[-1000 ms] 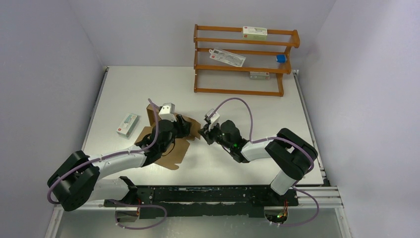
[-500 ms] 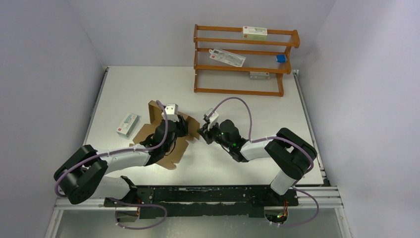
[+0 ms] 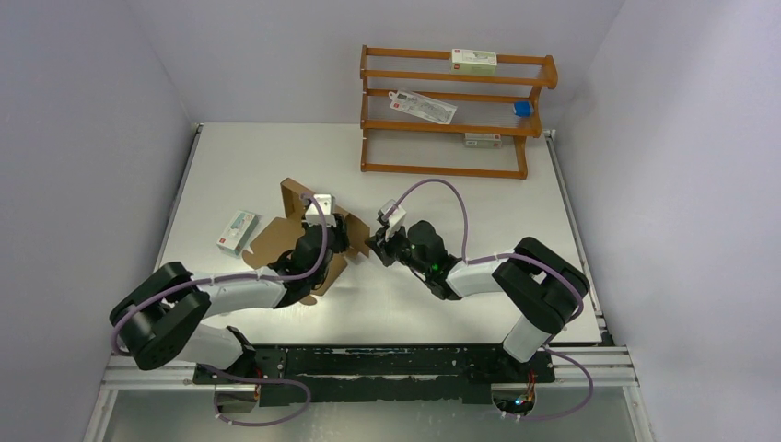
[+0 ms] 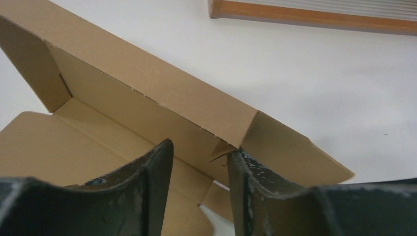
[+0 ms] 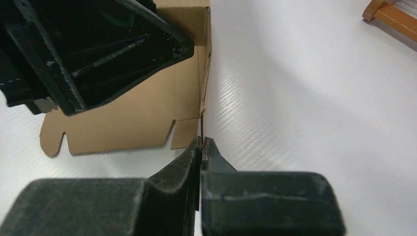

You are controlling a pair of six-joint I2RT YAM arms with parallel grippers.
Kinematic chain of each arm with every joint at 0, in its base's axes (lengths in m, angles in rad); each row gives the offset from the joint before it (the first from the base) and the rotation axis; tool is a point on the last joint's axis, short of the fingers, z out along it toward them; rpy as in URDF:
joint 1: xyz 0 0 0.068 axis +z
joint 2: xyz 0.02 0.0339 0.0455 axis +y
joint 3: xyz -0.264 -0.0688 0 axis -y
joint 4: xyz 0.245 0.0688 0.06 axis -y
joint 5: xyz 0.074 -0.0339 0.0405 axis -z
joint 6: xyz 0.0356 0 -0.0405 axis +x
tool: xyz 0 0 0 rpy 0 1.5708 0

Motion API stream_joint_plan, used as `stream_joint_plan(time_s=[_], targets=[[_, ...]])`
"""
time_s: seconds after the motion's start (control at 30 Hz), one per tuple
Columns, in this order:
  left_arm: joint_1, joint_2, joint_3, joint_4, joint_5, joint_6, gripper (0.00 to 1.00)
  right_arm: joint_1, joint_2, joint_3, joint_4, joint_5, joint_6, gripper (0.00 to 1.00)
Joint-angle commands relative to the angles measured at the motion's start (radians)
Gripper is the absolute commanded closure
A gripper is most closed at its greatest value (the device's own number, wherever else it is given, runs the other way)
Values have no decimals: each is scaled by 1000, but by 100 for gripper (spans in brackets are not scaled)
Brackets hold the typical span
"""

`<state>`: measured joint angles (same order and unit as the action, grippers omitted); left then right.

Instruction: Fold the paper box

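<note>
The paper box is a brown cardboard sheet lying partly folded on the white table, left of centre. In the left wrist view one long wall stands raised, with side flaps bent at both ends. My left gripper hovers over the box's inside, jaws open with nothing between them. Its right fingertip touches a small tab at the wall's corner. My right gripper is shut on the thin edge of a box flap at the box's right side.
A wooden rack stands at the back with white cartons and a small blue item on its shelves. Its base shows in the left wrist view. A small white carton lies on the table left of the box.
My left gripper has turned a little over the box, and its jaws have narrowed somewhat. The box's far wall now stands more upright. The right gripper has kept its grip.
</note>
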<state>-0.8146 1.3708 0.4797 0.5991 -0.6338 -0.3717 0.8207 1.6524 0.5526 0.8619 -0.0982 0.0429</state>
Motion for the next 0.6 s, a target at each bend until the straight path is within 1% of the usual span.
stream_joint_plan(time_s=[0.0,0.07,0.23,0.43,0.5,0.57], targets=[[3,14,-5,-20,-97,56,47,11,9,2,-12,-23,-17,100],[-11,-9,-23,-14,-50,80,42,11,8,1,-14,-22,-17,100],[-31,-115,-35,-144,60,87,32,10,10,6,-14,-22,-18,100],[-50,-226,-76,-320,118,16,28,10,18,10,-14,-24,-18,100],[-70,-238,-97,-344,138,-14,27,11,18,12,-12,-24,-18,100],[-112,-233,-115,-355,130,-49,27,11,18,12,-13,-24,-17,100]])
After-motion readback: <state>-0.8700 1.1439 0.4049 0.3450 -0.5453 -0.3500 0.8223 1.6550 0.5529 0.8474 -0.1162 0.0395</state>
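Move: Just off the left fingertips, about 2 cm ahead and 2 cm to the right, is the near-right top corner of the paper box's raised wall; the wall's far end stands some 10 cm ahead and 12 cm left. The end flap's tip, in the right hand's pinch, is roughly 7 cm right and 3 cm back. A green-white carton lies level, about 22 cm left, 10 cm below. From the right hand the corner is about 6 cm ahead, 5 cm left. Spreading its fingers from about half to three-quarters open, the left hand comes free of the box's top corner and draws back about 5 cm towards the base, quickening as it goes and turning slightly clockwise with a small tip down. The right hand all but stays in place, keeping its pinch on the edge of the end flap. ##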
